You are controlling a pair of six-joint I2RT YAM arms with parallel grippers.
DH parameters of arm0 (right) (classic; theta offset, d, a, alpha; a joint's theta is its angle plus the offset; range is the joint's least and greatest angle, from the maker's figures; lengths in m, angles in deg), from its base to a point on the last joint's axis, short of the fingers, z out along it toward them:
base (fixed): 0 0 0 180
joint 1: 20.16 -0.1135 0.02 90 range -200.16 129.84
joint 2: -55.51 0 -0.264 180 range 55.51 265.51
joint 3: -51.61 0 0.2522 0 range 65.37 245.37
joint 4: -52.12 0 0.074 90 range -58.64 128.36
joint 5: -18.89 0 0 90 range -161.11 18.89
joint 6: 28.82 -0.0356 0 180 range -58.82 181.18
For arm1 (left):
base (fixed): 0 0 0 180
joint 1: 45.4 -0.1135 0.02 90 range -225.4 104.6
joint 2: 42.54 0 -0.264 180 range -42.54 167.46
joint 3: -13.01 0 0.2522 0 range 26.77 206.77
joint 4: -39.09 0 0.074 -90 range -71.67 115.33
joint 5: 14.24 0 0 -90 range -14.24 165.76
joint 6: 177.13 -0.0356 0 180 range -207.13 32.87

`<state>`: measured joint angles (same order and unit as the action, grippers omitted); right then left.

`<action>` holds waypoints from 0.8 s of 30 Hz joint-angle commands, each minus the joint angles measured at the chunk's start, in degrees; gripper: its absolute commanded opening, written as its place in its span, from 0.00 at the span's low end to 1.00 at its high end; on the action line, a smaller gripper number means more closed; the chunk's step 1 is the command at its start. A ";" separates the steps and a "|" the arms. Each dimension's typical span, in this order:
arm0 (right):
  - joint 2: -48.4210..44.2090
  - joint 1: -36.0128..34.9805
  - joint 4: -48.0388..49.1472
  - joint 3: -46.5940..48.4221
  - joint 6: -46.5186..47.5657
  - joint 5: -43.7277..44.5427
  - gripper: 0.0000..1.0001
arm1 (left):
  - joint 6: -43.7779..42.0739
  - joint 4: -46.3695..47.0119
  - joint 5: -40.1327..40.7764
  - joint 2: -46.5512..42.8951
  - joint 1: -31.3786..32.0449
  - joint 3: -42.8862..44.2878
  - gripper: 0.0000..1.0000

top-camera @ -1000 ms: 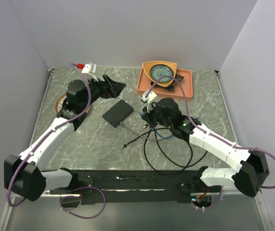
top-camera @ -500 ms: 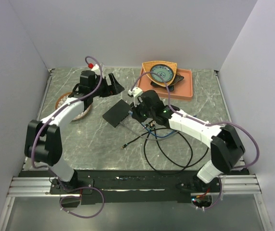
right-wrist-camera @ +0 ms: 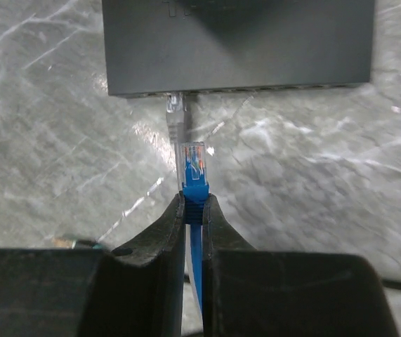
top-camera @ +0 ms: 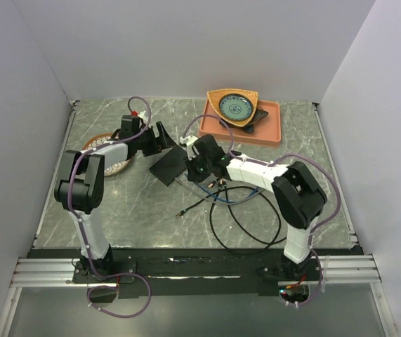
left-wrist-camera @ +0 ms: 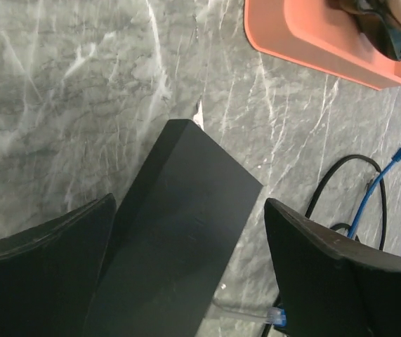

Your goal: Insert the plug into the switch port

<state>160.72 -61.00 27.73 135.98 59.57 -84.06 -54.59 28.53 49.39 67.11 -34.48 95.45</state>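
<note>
The flat black switch box (top-camera: 168,166) lies mid-table. My left gripper (top-camera: 162,137) stands open over its far end, with the box (left-wrist-camera: 179,232) between the wide-apart fingers (left-wrist-camera: 340,281) and a gap on each side. My right gripper (right-wrist-camera: 194,203) is shut on the blue cable just behind its clear plug (right-wrist-camera: 193,163). The plug points at the box's thin edge, where the switch port row (right-wrist-camera: 256,88) runs, and stops a short way off it. A clear connector (right-wrist-camera: 177,109) on a grey lead sits in that edge, just left of the plug's line.
An orange tray (top-camera: 270,133) holding a patterned dish stands at the back right. A woven round mat (top-camera: 105,151) lies at the left. Black cable loops (top-camera: 246,217) and a thin lead with a gold tip (top-camera: 180,213) trail in front of the box.
Both arms have folded inward. The right gripper has carried the plug leftward up to the box's edge. The left gripper has come down nearer over the box's far end.
</note>
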 commanded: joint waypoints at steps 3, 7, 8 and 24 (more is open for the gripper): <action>4.03 0.41 3.16 1.99 -2.96 -0.94 0.00 | 2.27 7.34 -3.78 2.24 -0.46 -2.67 0.89; 7.20 0.50 3.78 2.60 -4.10 -0.76 0.00 | 1.92 6.55 -3.16 2.94 -0.46 -2.77 0.87; 7.81 0.58 3.43 3.30 -4.45 -0.59 0.00 | 2.09 6.64 -3.33 2.94 -0.55 -2.94 0.86; 9.93 0.85 6.06 2.34 -7.18 1.61 0.00 | 1.74 8.22 -6.15 2.59 -0.55 -4.44 0.70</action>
<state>169.68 -60.72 30.76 138.12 53.43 -84.04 -52.98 34.35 46.09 69.86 -35.09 91.39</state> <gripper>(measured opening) 0.133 0.712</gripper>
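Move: The right hand already holds the blue plug; the switch it is meant for lies about 5 cm ahead and 5 cm to its left, some 5 cm lower. The grey plug already in it sits about 4 cm left and 1 cm ahead, and a black cable's end some 6 cm right and 2 cm back. From the open left hand the switch's middle is about 4 cm back, 2 cm right and 7 cm down, the grey plug 9 cm back and 4 cm right. Downward with both hands: the right sinks about 5 cm, then eases to a stop with a slight shift left and forward, bringing the held blue plug down in front of the switch's port edge, beside the grey plug, its fingers tipping slightly steeper. The left sinks some 3 cm over the switch, draws back a little, then stays there while its wide-open fingers close about a quarter of the way around the switch. ##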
